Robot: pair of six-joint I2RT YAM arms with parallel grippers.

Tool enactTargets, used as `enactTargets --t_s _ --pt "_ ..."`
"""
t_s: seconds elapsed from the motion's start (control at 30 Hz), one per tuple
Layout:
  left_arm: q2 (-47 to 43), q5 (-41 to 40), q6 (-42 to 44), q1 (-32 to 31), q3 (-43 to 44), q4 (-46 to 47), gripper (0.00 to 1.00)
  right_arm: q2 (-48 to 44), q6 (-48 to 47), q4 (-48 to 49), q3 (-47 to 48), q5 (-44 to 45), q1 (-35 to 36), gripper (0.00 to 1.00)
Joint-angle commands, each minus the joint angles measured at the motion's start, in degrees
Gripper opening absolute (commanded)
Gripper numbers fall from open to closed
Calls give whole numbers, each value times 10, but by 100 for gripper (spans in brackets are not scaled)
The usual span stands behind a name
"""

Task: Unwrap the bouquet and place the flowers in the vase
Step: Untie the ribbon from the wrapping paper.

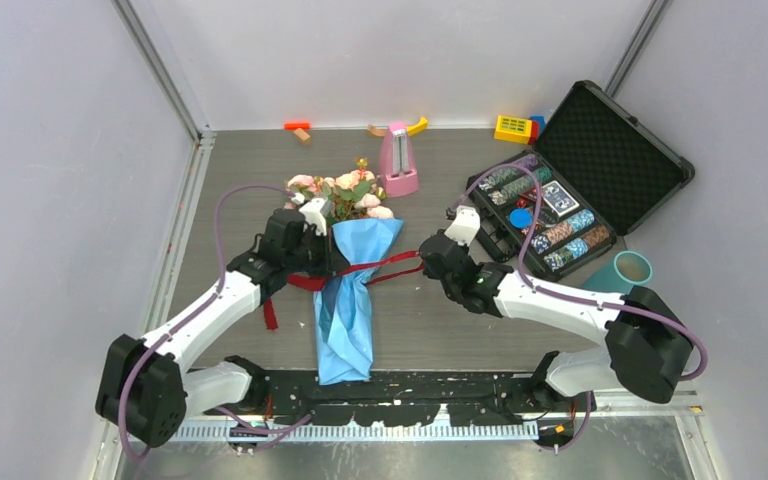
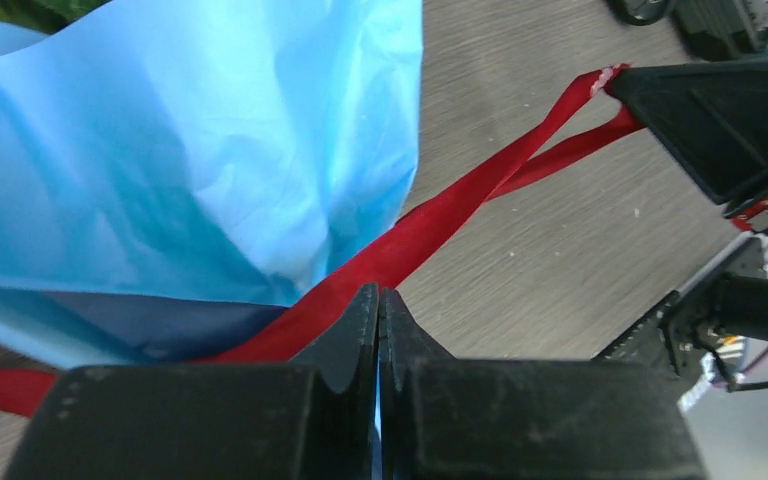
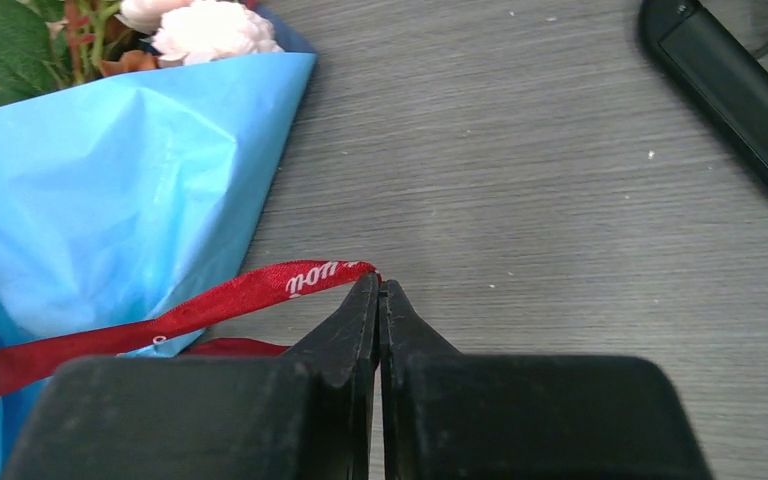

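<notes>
The bouquet lies flat mid-table, its blue paper cone (image 1: 348, 305) pointing toward me and the flowers (image 1: 338, 193), pink and peach roses with green leaves, at the far end. A dark red ribbon (image 1: 385, 266) circles the cone's waist. My left gripper (image 1: 331, 262) sits at the cone's left side, shut where the ribbon (image 2: 430, 225) meets the paper (image 2: 160, 150). To the right of the cone, my right gripper (image 1: 426, 262) is shut on a printed fold of the ribbon, which runs across to the cone. The teal vase (image 1: 628, 268) stands at the right, beside the right arm.
A pink metronome-shaped object (image 1: 397, 160) stands just behind the flowers. An open black case of poker chips (image 1: 560, 205) lies at the right rear. Small toy blocks (image 1: 513, 127) lie along the back wall. A loose ribbon tail (image 1: 269, 312) lies under my left arm.
</notes>
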Motion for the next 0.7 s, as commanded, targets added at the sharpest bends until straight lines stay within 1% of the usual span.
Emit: enactTargets --t_s 0.0,0.03,0.07,0.1,0.13,0.17,0.2,0.23,0.3,0.37,0.47,0.5,0.6,0.67 --pt "27 71 -37 -3 32 65 0 -8 51 -13 -13 41 -4 12" --pt "35 78 -42 -4 36 74 0 -16 52 -10 -18 41 -4 15" --pt "42 81 -45 -7 41 83 0 -21 52 -5 -26 42 -4 22" --pt "49 83 -47 -10 46 90 0 -31 52 -4 -30 43 -5 27" --pt "57 84 -50 -14 50 96 0 -35 49 -3 -35 47 -4 35" --pt "65 87 -52 -18 55 102 0 -45 46 -3 -36 49 -4 39" --pt "73 89 -54 -22 60 107 0 -54 40 -3 -40 54 -5 47" --pt "83 91 -55 -27 66 109 0 -58 35 -4 -40 56 -5 50" --pt "93 90 -56 -31 76 109 0 -74 17 -6 -40 56 -6 60" --pt "93 71 -57 -31 85 92 0 -90 -37 21 -44 31 -6 64" --pt "82 10 -50 -29 111 38 14 -109 -102 53 -39 -29 -6 69" --pt "80 1 -42 -26 124 14 18 -109 -130 66 -30 -66 -6 69" --pt "76 -4 -24 -3 158 -45 29 -88 -167 80 3 -141 -6 70" --pt "75 1 -23 26 175 -79 38 -61 -180 86 31 -196 -6 70"
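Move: My left fingers are shut at the stretched ribbon, above the wrapping paper; the ribbon's bunched middle lies about 5 cm to their left, 3 cm back and 6 cm below. My right fingertips still hold the ribbon's looped end, with that bunched middle some 21 cm to their left, 4 cm back and 5 cm lower. The flowers are about 15 cm ahead of my left hand; the case handle is roughly 14 cm right and 5 cm ahead of my right. I draw my right hand rightward and down a few centimetres while its fingers spread wide and let go of the ribbon end, then lift it about 5 cm and bring it back left, turning slightly counter-clockwise. My left hand, shut at first, sweeps some 5 cm right past the ribbon, climbing, then rises forward towards the flowers with its fingers parting about a third. ##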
